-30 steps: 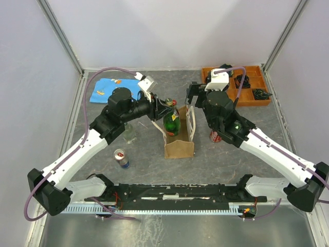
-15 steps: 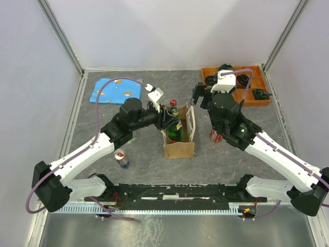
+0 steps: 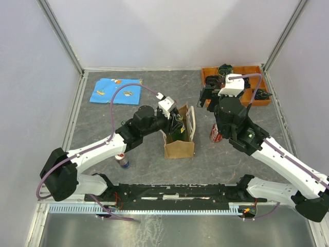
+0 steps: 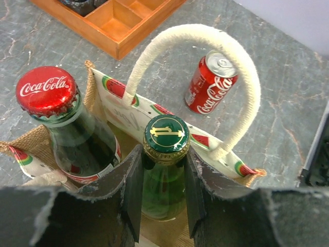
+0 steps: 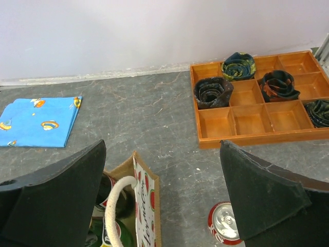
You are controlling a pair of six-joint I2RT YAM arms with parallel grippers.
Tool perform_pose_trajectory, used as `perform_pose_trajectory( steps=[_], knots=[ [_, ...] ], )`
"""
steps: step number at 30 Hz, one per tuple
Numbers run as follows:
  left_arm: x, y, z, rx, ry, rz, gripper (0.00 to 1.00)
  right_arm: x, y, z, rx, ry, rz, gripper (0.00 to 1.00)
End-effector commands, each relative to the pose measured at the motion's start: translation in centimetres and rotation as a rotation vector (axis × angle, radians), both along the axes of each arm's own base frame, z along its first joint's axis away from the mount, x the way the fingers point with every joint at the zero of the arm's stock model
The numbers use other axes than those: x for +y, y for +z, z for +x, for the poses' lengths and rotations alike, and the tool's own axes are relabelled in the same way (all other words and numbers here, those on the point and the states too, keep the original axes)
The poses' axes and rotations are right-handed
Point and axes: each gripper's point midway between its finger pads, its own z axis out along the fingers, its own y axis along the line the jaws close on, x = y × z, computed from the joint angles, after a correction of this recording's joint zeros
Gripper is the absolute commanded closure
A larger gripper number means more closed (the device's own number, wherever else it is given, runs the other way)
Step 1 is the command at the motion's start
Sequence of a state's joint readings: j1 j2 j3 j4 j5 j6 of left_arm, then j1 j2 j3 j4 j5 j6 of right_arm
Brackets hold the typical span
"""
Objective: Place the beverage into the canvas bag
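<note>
The canvas bag [image 3: 180,144] stands upright in the middle of the table, with a white watermelon panel [image 4: 128,110] and a cream rope handle [image 4: 205,38]. My left gripper [image 3: 174,123] is shut on the neck of a green glass bottle [image 4: 162,193] with a green and gold cap, held low inside the bag. A Coca-Cola bottle [image 4: 61,134] with a red cap stands in the bag beside it. My right gripper [image 3: 207,96] is open and empty, above the table right of the bag [image 5: 145,206].
A red Coca-Cola can [image 3: 215,135] stands right of the bag. An orange compartment tray [image 3: 244,98] with rolled dark items is at the back right. A folded blue cloth [image 3: 115,91] lies at the back left. A small can [image 3: 122,161] stands under my left arm.
My left gripper has carried the green bottle right and down into the bag. My right gripper has drawn back from the bag, to the right.
</note>
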State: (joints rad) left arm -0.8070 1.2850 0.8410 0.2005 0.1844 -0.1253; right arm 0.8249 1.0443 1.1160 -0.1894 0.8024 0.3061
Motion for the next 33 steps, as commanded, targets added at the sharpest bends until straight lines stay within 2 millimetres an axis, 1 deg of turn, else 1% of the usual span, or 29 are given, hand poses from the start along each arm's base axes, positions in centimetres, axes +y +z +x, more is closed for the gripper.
perform_pose_trajectory(
  steps=[1,9,19,22,27,33],
  knots=[
    [-1.1,8.1,2.3,-0.285,0.047,-0.185,0.97,-1.7,0.8,-0.8,-0.023,-0.044,0.004,0.01],
    [-2.1,6.8,3.3,-0.329,0.072,-0.176,0.97,-3.2,1.0,-1.7,-0.02,-0.076,-0.009,0.01],
    [-2.9,7.3,4.0,-0.419,0.087,-0.163,0.97,-3.6,0.7,-1.8,-0.016,-0.089,-0.019,0.01],
    [-3.2,7.2,4.0,-0.44,0.082,-0.151,0.97,-3.7,0.6,-1.9,-0.016,-0.093,-0.017,0.01],
    [-3.6,6.2,4.2,-0.458,0.078,-0.131,0.97,-3.9,0.6,-2.0,-0.017,-0.097,-0.015,0.01],
    [-3.6,4.9,4.4,-0.455,0.083,-0.115,0.97,-4.6,0.4,-2.5,-0.013,-0.108,-0.017,0.01]
  ],
)
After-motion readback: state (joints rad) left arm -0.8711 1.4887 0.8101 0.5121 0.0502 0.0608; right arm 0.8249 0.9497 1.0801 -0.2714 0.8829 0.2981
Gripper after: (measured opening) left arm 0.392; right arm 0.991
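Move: The left hand already grips the green bottle's neck inside the canvas bag. The bag's middle lies about 14 cm below this hand, 1 cm ahead and 2 cm right. The cola bottle in the bag stands roughly 5 cm ahead and 4 cm left, its middle 9 cm lower; the Coke can is some 18 cm right, level fore and aft, 15 cm down. From the right hand, the bag's middle is about 6 cm left, 2 cm back and 28 cm below. Still pinching the green bottle just under its cap, the left hand carries it forward, right and down by about 3 cm each way, deeper into the bag and towards its right-hand wall, its forward side tipping up some 10 degrees. The right hand, empty and wide open, shifts about 3.5 cm right and slightly back, away from the bag. ##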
